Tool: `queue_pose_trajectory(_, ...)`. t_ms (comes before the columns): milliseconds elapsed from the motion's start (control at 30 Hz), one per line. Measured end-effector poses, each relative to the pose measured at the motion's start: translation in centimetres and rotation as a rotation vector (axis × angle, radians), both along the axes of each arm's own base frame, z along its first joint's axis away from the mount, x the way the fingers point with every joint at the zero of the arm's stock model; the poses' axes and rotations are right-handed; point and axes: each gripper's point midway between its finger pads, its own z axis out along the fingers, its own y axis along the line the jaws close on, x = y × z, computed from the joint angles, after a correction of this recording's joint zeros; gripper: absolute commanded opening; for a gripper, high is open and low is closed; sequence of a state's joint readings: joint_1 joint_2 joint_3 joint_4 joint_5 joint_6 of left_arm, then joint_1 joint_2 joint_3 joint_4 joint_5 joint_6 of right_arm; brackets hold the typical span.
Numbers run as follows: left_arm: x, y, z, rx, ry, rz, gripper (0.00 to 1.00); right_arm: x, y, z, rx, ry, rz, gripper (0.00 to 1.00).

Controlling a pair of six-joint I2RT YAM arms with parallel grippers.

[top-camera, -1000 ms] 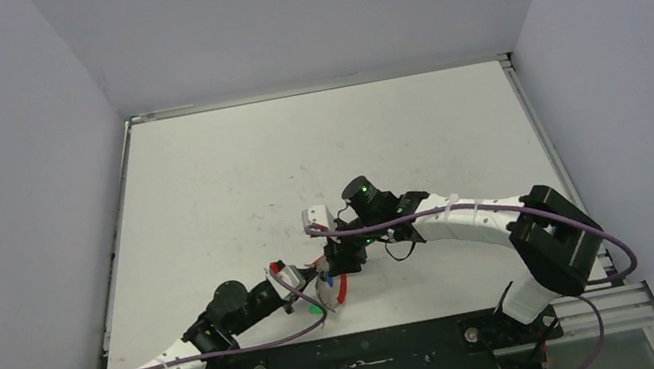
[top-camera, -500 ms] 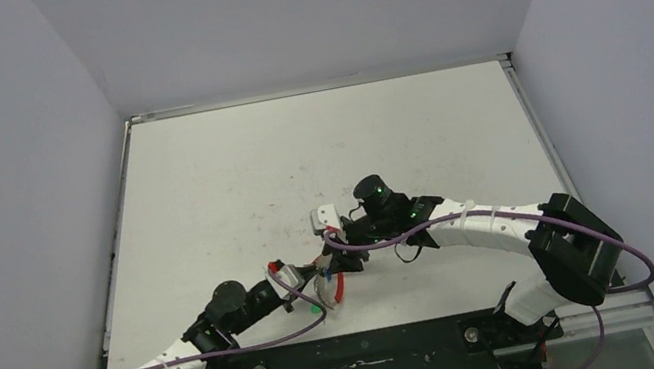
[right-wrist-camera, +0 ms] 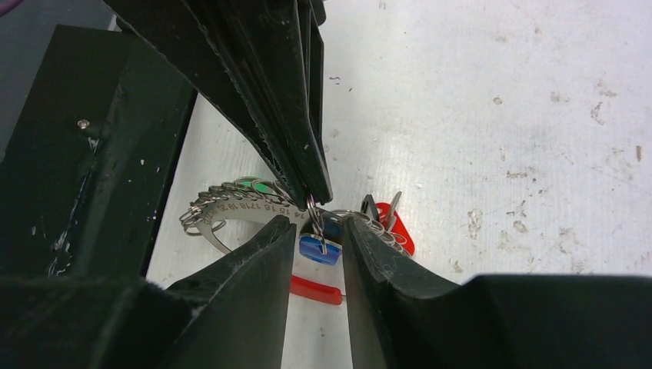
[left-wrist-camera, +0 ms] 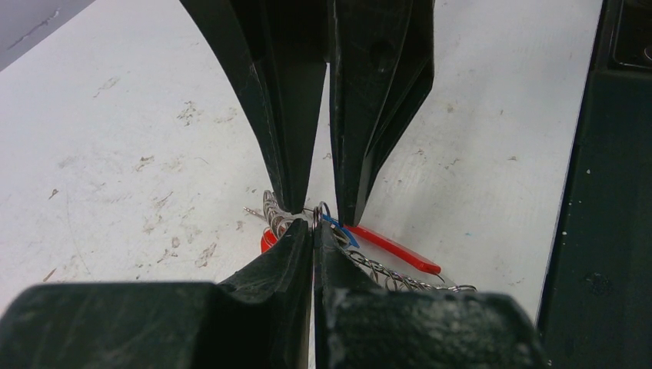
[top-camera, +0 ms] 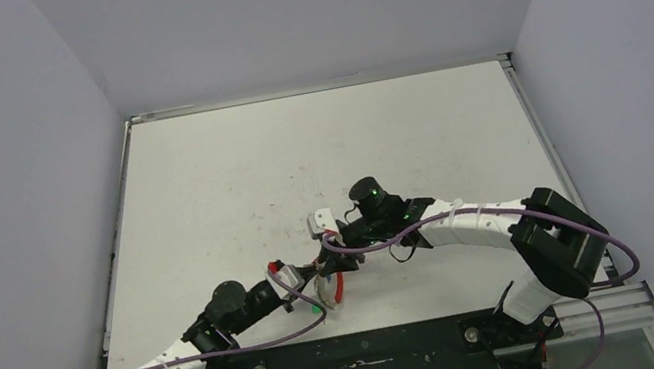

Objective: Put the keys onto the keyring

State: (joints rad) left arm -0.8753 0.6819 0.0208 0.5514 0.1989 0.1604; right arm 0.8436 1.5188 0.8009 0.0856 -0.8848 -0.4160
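Note:
The keyring (left-wrist-camera: pixel 400 275) is a silvery coiled-wire loop with a red curved section (left-wrist-camera: pixel 392 247), held above the white table. My left gripper (left-wrist-camera: pixel 314 229) is shut on a small split ring (right-wrist-camera: pixel 315 219), and the blue-headed key (right-wrist-camera: pixel 319 248) hangs from that ring. My right gripper (right-wrist-camera: pixel 317 231) faces it, open, its fingertips close on either side of the blue head. A green key head (right-wrist-camera: pixel 257 184) shows by the coil. In the top view both grippers meet near the front middle, left (top-camera: pixel 318 285) and right (top-camera: pixel 339 262).
A red-headed key (right-wrist-camera: pixel 397 232) and a numbered metal gauge plate (right-wrist-camera: pixel 246 211) hang on the same coil. The black base rail (left-wrist-camera: pixel 600 192) runs along the table's near edge, close to the keyring. Purple cables (top-camera: pixel 260 344) loop over both arms.
The right wrist swung slightly to the right, then came back a little toward the left. The left arm has stayed still, holding the small ring.

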Motion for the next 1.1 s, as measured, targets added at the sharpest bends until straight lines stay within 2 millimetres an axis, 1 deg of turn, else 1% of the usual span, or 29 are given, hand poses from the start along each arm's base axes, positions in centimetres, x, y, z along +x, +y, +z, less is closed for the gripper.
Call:
queue_pose_trajectory(33,0.0,0.0,0.0,0.000,0.000,0.000,0.00,0.0,0.0,-0.4,-0.004,0.007,0.003,0.26)
queue_pose_trajectory(100,0.0,0.0,0.0,-0.001,-0.001,0.000,0.00,-0.1,0.1,-0.8,-0.012,0.015,0.005,0.11)
queue_pose_trajectory(233,0.0,0.0,0.1,-0.002,-0.001,0.000,0.00,-0.2,0.1,-1.2,-0.015,0.021,0.017,0.00)
queue_pose_trajectory(467,0.0,0.0,-0.1,-0.002,-0.001,0.001,0.01,-0.2,0.1,-1.3,-0.021,0.028,0.021,0.00)
queue_pose_trajectory(500,0.0,0.1,0.0,-0.003,-0.002,0.002,0.08,-0.2,0.1,-1.3,-0.028,0.032,0.019,0.00)
queue_pose_trajectory(567,0.1,0.1,0.1,-0.007,-0.008,0.005,0.19,-0.1,0.1,-1.1,-0.053,0.043,0.013,0.00)
queue_pose_trajectory(600,0.1,0.1,0.3,-0.010,-0.013,0.008,0.24,0.0,0.1,-0.8,-0.071,0.052,0.009,0.00)
queue_pose_trajectory(633,0.1,0.1,0.4,-0.015,-0.018,0.009,0.25,0.3,0.1,-0.6,-0.095,0.061,0.003,0.00)
queue_pose_trajectory(700,0.2,0.2,0.8,-0.022,-0.029,0.014,0.26,0.7,0.3,-0.2,-0.142,0.072,-0.007,0.00)
queue_pose_trajectory(833,0.3,0.3,1.1,-0.027,-0.041,0.020,0.26,0.8,0.1,-0.1,-0.261,0.073,-0.005,0.00)
queue_pose_trajectory(933,0.3,0.3,1.3,-0.030,-0.050,0.020,0.27,0.2,-0.1,-0.1,-0.353,0.057,0.012,0.00)
queue_pose_trajectory(1000,0.3,0.4,1.4,-0.032,-0.056,0.022,0.32,-0.3,-0.5,-0.1,-0.409,0.047,0.024,0.00)
queue_pose_trajectory(1100,0.3,0.5,1.3,-0.024,-0.060,0.022,0.35,-0.7,-0.9,0.0,-0.478,0.031,0.035,0.00)
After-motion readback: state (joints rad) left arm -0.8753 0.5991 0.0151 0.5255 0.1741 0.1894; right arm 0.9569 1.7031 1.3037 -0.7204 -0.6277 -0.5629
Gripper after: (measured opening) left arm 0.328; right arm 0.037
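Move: My left hand already pinches the small metal ring in its fingertips. My right hand's parted fingers straddle it, the ring about 1 cm below and 1 cm left of that hand's point. From my right hand, the blue key lies straight below by some 3 cm; the red key is about 3 cm ahead, 1 cm left and 5 cm down; the red strip is roughly 4 cm back, 3 cm right and 5 cm down. I lower my right hand just over 1 cm and shut its fingers on the ring. Once it is pinched, I raise that hand by about the same and tip its fingers nearly 30 degrees more steeply down, easing forward, then back. Meanwhile my left hand parts its fingers to about a third, letting go, and rises a little over 1 cm. ##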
